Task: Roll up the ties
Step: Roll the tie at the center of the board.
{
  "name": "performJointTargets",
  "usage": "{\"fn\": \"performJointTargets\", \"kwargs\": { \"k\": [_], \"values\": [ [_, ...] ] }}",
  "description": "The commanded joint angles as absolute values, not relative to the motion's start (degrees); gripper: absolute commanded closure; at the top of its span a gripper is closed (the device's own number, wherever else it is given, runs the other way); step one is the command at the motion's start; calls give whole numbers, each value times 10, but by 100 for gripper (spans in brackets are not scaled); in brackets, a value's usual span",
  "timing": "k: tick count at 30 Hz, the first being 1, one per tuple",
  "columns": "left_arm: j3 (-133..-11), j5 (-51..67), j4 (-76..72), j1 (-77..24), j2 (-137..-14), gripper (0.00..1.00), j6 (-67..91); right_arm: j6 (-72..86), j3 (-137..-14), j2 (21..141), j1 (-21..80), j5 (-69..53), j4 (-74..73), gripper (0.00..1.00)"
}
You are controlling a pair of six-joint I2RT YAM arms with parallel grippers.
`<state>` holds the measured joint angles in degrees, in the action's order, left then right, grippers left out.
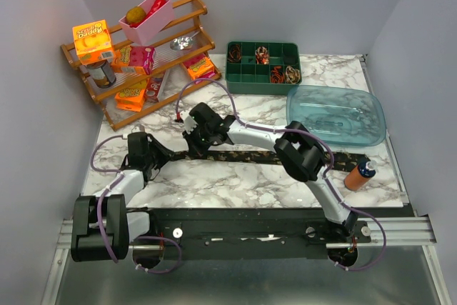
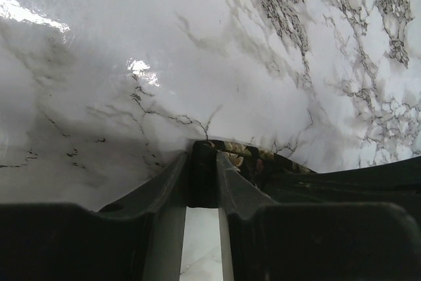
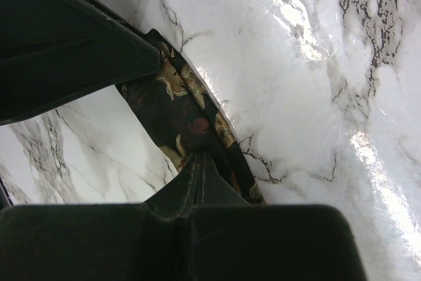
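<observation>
A long dark tie with a tan-gold pattern lies flat across the marble table, running left to right. My left gripper is at its left end. In the left wrist view its fingers stand narrowly apart with the dark end of the tie filling the gap between the tips. My right gripper is a little to the right, shut, its tips down on the tie. Small coiled ties sit in a green tray.
A wooden rack with boxes and cans stands at the back left. A clear blue lid lies at the right, and an orange bottle stands near the tie's right end. A dark arm part fills the right wrist view's upper left.
</observation>
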<state>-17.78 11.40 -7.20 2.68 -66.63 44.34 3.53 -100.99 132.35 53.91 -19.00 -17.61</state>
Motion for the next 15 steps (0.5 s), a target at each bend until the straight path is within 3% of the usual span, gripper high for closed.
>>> {"fn": "performJointTargets", "kwargs": {
  "k": [1,10,15],
  "values": [
    [-185,108,-72,30,-662,71,435,18,-997,1365,532,-179,-258,99],
    [-242,120,-67,29,-669,96,385,-12,-993,1346,532,-206,-258,99],
    [-260,132,-59,17,-679,100,363,-8,-1002,1340,533,-198,-257,99]
  ]
}}
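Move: The tie's free end already lies between the left hand's half-open fingers, level with their tips and only about 1 cm below the hand point. The part of the tie pinned under the right fingertips is roughly 6 cm to the right of the left hand, level with it fore and aft and some 2 cm lower; from the right hand, the free end lies about 6 cm to the left. The lower orange box is about 18 cm ahead of the left hand and 12 cm to its left. The left fingers close from about a third open until they pinch the tie's free end, and as they close the hand lifts about 3 cm and reaches some 2 cm forward, its wrist tipping up and turning clockwise by roughly 5 degrees each. Meanwhile the right hand stays put with its shut fingertips still pressing down on the tie just to the right, so that the end comes up against a pinned strip. ##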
